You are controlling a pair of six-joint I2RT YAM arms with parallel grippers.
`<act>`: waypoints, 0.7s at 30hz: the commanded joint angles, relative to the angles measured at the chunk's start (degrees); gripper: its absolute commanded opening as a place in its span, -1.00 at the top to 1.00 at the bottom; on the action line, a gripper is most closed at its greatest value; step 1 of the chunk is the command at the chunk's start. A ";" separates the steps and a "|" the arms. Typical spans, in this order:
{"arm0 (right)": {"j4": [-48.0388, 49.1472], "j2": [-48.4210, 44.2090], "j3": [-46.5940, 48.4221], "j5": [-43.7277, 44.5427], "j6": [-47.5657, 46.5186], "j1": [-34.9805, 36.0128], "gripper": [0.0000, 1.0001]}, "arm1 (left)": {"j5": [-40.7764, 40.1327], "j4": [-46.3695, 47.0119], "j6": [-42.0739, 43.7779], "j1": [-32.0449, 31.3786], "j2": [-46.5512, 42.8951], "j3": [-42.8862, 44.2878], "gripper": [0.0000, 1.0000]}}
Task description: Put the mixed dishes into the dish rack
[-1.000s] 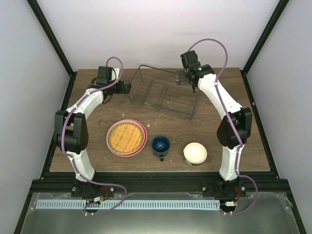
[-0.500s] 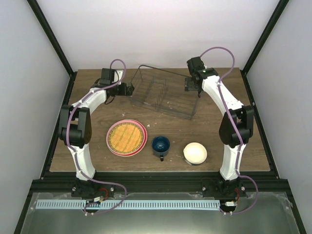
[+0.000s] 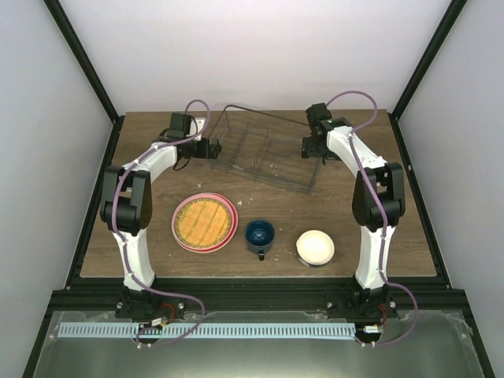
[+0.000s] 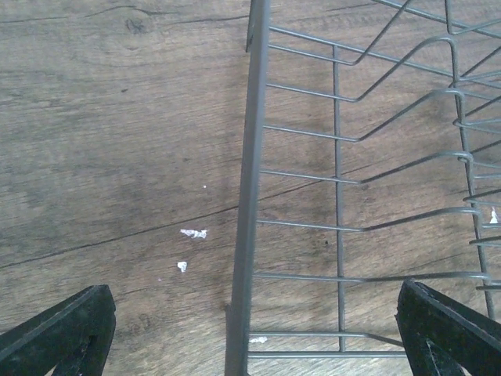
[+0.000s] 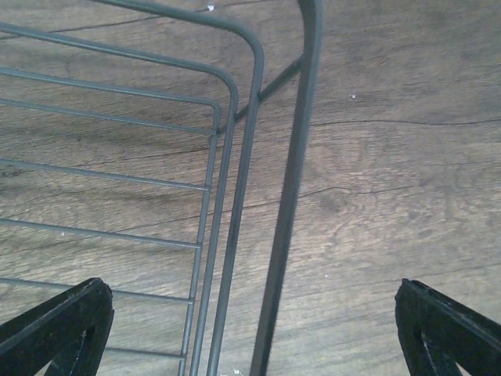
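Observation:
The dish rack [image 3: 264, 157], a dark wire basket, stands at the back of the table. My left gripper [image 3: 211, 147] is open at the rack's left end. In the left wrist view the end rim [image 4: 249, 196] runs between the wide jaws of the left gripper [image 4: 250, 337]. My right gripper [image 3: 313, 147] is open at the rack's right end, and its jaws [image 5: 250, 329] straddle the rim wire [image 5: 290, 196]. The woven-pattern plate [image 3: 205, 221] lies on the pink plate [image 3: 179, 230]. To their right, near the front, stand the dark blue mug [image 3: 259, 235] and the cream bowl [image 3: 315, 246].
The wooden table [image 3: 394, 213] is bounded by a black frame and white walls. Small white crumbs [image 4: 192, 233] lie on the wood beside the rack's left end.
Both arms have closed in on the rack. The left gripper moved right to its left end. The right gripper came down and toward me to its right end. The dishes have not moved.

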 commanded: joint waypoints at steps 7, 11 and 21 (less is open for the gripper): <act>3.52 5.27 1.69 -2.44 -2.56 -1.82 -1.00 | 0.21 -0.33 0.74 -1.29 0.71 -2.66 -1.00; 3.92 6.90 3.15 -2.56 -4.09 -2.07 -1.00 | 0.48 -0.32 0.69 -1.48 0.61 -3.84 -0.99; 4.99 9.82 6.96 -1.89 -6.96 -4.13 -1.00 | 1.34 -0.14 -0.41 -2.22 -2.39 -8.92 -0.99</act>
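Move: The dish rack stands askew between the hands, its left rim in the left hand's open gap: the rim's middle is about 4 cm ahead, 2 cm right and roughly level. Its right rim passes the right fingers, middle about 2 cm back at pad height. The plates lie about 25 cm back of the left hand, straight behind. From the right hand, the mug is some 29 cm back and 20 cm left, the bowl 33 cm back and 3 cm left. The dish rack's right rim is taken deeper between the right hand's wide-open fingers as that hand sinks about 4.5 cm, then levels off and goes forward some 3 cm along the rim, edging right. The left hand, also open astride the left rim, eases back, right and down by about 1 cm each. Neither gripper closes. ##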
